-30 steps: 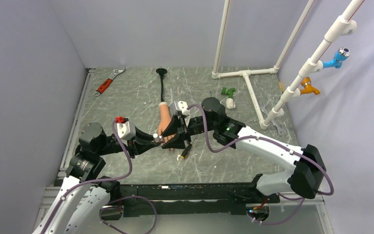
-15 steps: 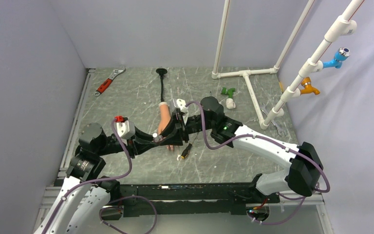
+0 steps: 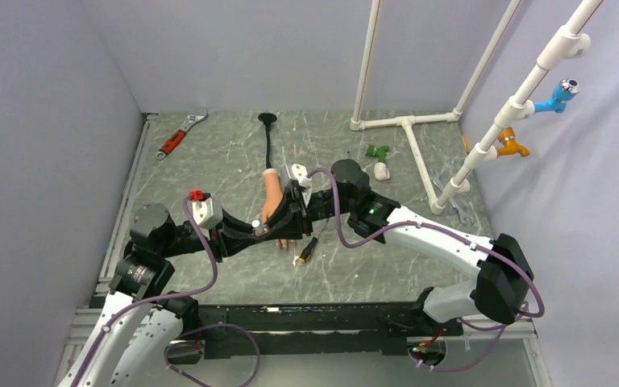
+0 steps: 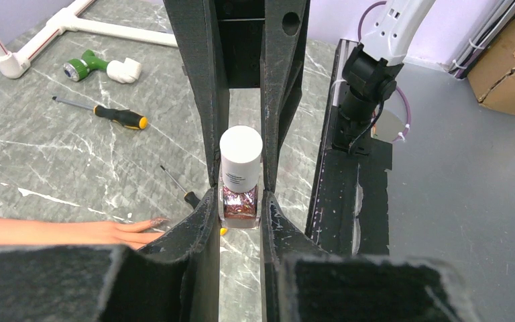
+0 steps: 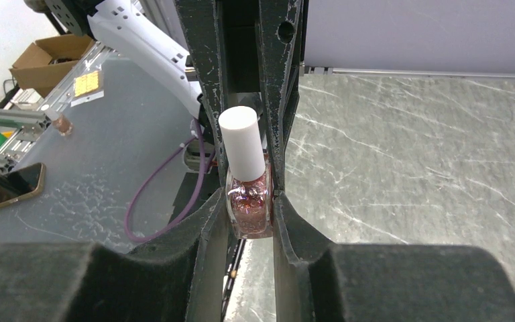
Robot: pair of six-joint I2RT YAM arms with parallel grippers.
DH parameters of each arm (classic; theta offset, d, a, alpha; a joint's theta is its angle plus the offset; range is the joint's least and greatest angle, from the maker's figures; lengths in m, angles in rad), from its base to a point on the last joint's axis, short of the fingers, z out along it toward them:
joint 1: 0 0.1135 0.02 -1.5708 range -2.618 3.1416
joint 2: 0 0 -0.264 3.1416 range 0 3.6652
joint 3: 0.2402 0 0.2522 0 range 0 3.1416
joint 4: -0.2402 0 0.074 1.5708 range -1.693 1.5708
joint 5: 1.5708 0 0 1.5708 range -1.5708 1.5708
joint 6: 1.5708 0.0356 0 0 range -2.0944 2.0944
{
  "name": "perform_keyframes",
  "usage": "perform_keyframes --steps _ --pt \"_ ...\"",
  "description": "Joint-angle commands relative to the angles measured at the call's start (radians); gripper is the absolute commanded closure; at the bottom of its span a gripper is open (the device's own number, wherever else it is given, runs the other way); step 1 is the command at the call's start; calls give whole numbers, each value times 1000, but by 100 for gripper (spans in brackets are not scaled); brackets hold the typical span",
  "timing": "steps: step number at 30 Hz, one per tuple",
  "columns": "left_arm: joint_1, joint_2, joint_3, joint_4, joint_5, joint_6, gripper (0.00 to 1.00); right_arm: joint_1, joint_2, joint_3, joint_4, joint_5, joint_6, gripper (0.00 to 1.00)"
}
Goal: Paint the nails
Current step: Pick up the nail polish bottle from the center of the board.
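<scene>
A polish bottle (image 4: 241, 201) with a white cap (image 4: 241, 151) and pink glitter glass body stands upright between both grippers. My left gripper (image 4: 241, 209) is shut on its glass body. From the opposite side my right gripper (image 5: 249, 204) is shut on the same bottle (image 5: 249, 208). The peach mannequin hand (image 3: 272, 200) lies flat on the table just beyond, its black stalk (image 3: 269, 149) pointing to the back. One pale nail (image 4: 153, 221) shows at a fingertip left of my left fingers (image 4: 198, 221); the other nails are hidden.
A yellow-tipped screwdriver (image 3: 306, 250) lies right of the grippers, another (image 4: 117, 116) farther back. A red wrench (image 3: 173, 142) is at the back left. Green (image 3: 377, 151) and white (image 3: 381, 170) fittings and a white pipe frame (image 3: 407, 122) stand at the back right.
My right gripper slid left up to the bottle and its jaws closed on it. The left gripper kept its hold and stayed in place.
</scene>
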Motion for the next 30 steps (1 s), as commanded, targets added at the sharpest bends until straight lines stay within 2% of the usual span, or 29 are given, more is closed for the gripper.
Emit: perform_keyframes --steps 1,8,10,13,18,20,23,27,30 --pt "5 -5 2 46 -11 13 100 6 3 43 37 -56 22 100" --pt "5 -23 1 35 -34 13 89 6 -14 -16 182 -47 91 100" --pt "6 -23 1 33 -32 15 84 6 -10 11 144 -40 95 100" --pt "7 -19 5 32 -30 16 74 8 -15 53 66 -21 76 100" --pt "13 -36 1 37 -57 9 45 6 -47 21 85 32 70 100" --pt "15 -46 -4 43 -68 2 38 7 -36 37 55 49 62 100" --pt "16 -53 -5 39 -88 7 37 6 -21 73 5 97 62 100" --pt "21 -60 -4 35 -107 7 37 -19 -53 12 136 157 156 100" --pt "22 -68 -7 37 -127 6 37 -57 -49 11 146 176 208 100"
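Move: The nail polish bottle sits upright between both pairs of fingertips, practically at each hand's own hand point, some 28 cm up. From either hand, the mannequin hand's palm lies on the table about 14 cm ahead, 3 cm right and 25 cm below. The small screwdriver lies about 7 cm ahead, 12 cm right and 27 cm below. Left fingers open, releasing the bottle, and ease back left; right keeps its grip, moving about 2 cm forward-up. ##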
